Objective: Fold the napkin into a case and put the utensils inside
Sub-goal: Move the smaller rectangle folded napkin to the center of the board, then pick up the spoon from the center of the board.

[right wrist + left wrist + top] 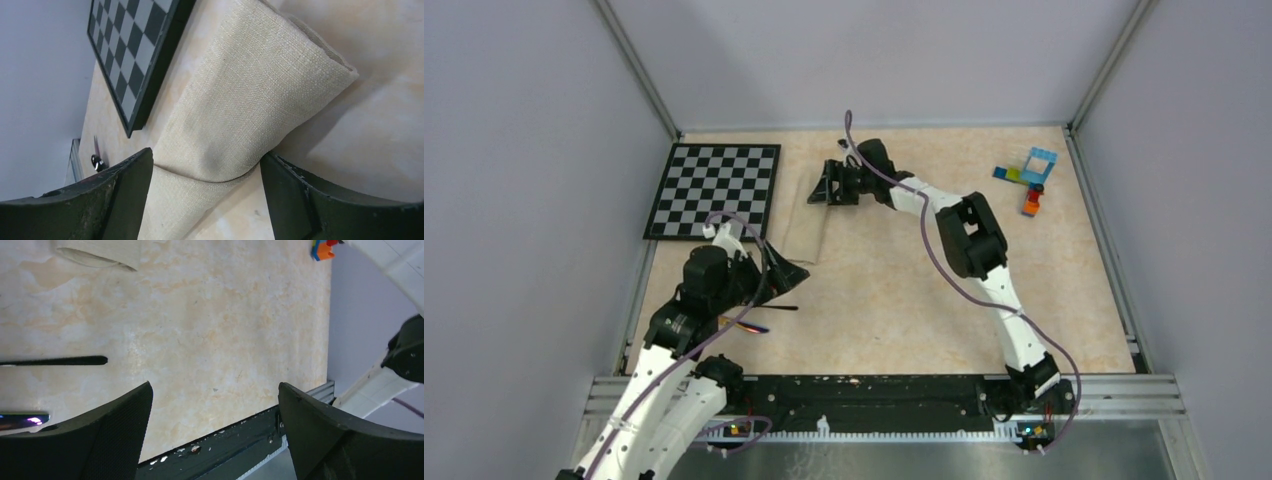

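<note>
The napkin (809, 232) lies folded into a narrow cream-beige case (240, 95) just right of the chequered board. My right gripper (820, 190) hovers over its far end, open. In the right wrist view the cloth lies between my right gripper's (205, 155) wide-apart fingers. My left gripper (790, 274) is open near the case's near end, with only bare table between the fingers of that gripper (215, 386). The utensils lie beside it: a slim dark handle (55, 360) and a rainbow-tinted piece (24, 419).
The black-and-white chequered board (715, 189) sits at the back left, near the napkin's side. Small coloured toy bricks (1030, 178) stand at the back right. The black front rail (225, 440) runs close below my left gripper. Grey walls enclose the table.
</note>
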{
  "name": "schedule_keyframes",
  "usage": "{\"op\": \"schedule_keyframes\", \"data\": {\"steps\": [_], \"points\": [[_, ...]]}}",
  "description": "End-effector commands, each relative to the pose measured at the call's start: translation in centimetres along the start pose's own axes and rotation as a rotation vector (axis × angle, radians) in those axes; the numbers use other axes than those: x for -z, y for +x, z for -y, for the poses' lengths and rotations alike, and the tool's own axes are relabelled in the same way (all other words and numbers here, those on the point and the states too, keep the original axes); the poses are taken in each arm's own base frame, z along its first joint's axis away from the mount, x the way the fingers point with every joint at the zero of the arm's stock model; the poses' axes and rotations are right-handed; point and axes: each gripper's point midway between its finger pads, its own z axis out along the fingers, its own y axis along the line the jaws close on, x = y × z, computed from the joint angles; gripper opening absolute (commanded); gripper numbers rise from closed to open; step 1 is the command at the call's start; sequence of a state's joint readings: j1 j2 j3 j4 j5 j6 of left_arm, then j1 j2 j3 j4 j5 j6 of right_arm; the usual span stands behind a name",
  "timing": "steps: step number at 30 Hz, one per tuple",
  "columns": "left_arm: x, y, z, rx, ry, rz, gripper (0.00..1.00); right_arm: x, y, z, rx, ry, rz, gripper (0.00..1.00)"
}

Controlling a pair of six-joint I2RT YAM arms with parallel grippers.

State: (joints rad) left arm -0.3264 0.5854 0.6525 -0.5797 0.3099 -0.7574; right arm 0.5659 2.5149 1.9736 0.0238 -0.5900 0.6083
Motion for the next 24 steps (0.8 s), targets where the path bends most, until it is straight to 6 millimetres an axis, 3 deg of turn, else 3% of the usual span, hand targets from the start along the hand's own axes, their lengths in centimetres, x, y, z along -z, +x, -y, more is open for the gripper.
{"op": "schedule_keyframes", "data": {"steps": [1,4,6,9,11,13,14,16,20,24], "points": [[-0.3,-0.5,-2.5,0.143,-0.153,0.05,0.99,0.0,-1.7,-2.2,0.07,-0.056,0.005,0.77],[-0.1,-0.3,-4.7,0.229,-0.283,0.063,0.99,2.7,-3.2,-1.2,0.084,0.098,-0.005,0.78],[0.4,-0.1,-7.2,0.355,-0.442,0.102,0.99,6.0,-3.7,-0.9,0.11,0.25,-0.002,0.78],[1.0,0.4,-9.1,0.469,-0.591,0.109,0.99,10.4,-2.6,-3.0,0.135,0.303,0.053,0.78],[1.3,0.1,-9.8,0.517,-0.666,0.119,0.99,12.6,-0.9,-5.2,0.153,0.277,0.085,0.78],[2.1,-0.5,-10.9,0.562,-0.77,0.146,0.99,13.8,2.2,-7.2,0.151,0.209,0.072,0.78],[2.7,-1.2,-11.8,0.583,-0.827,0.172,0.99,14.4,4.4,-8.2,0.148,0.165,0.058,0.78],[3.8,-2.2,-14.2,0.606,-0.951,0.202,0.99,15.3,6.9,-9.9,0.147,0.104,0.045,0.78],[4.9,-2.8,-18.6,0.708,-1.07,0.22,0.99,16.9,10.6,-10.8,0.185,0.067,0.018,0.77],[3.5,-3.1,-20.3,0.763,-1.075,0.238,0.95,17.7,12.3,-10.8,0.174,0.028,0.02,0.77]]}}
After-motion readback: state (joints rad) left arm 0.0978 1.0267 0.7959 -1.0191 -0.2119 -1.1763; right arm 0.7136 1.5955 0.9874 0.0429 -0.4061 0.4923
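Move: From the right gripper, still touching the folded napkin, the napkin's middle lies about 5 cm back, 2 cm left and 4 cm below; the chessboard is some 26 cm left and 2 cm ahead, slightly lower. From the empty left gripper, the spoon's middle is about 8 cm left, 1 cm ahead and 19 cm below, with the knife about 14 cm left and 3 cm back, equally low. The napkin's middle is 24 cm ahead and 1 cm left of the left gripper. Let the right gripper come free of the napkin, slip right, then pull back about 20 cm and rise some 7 cm, fingers left open. Meanwhile swing the open left gripper about 17 cm left and 10 cm down towards the spoon and knife, turning it counter-clockwise some 60 degrees and tipping its fingers down. ##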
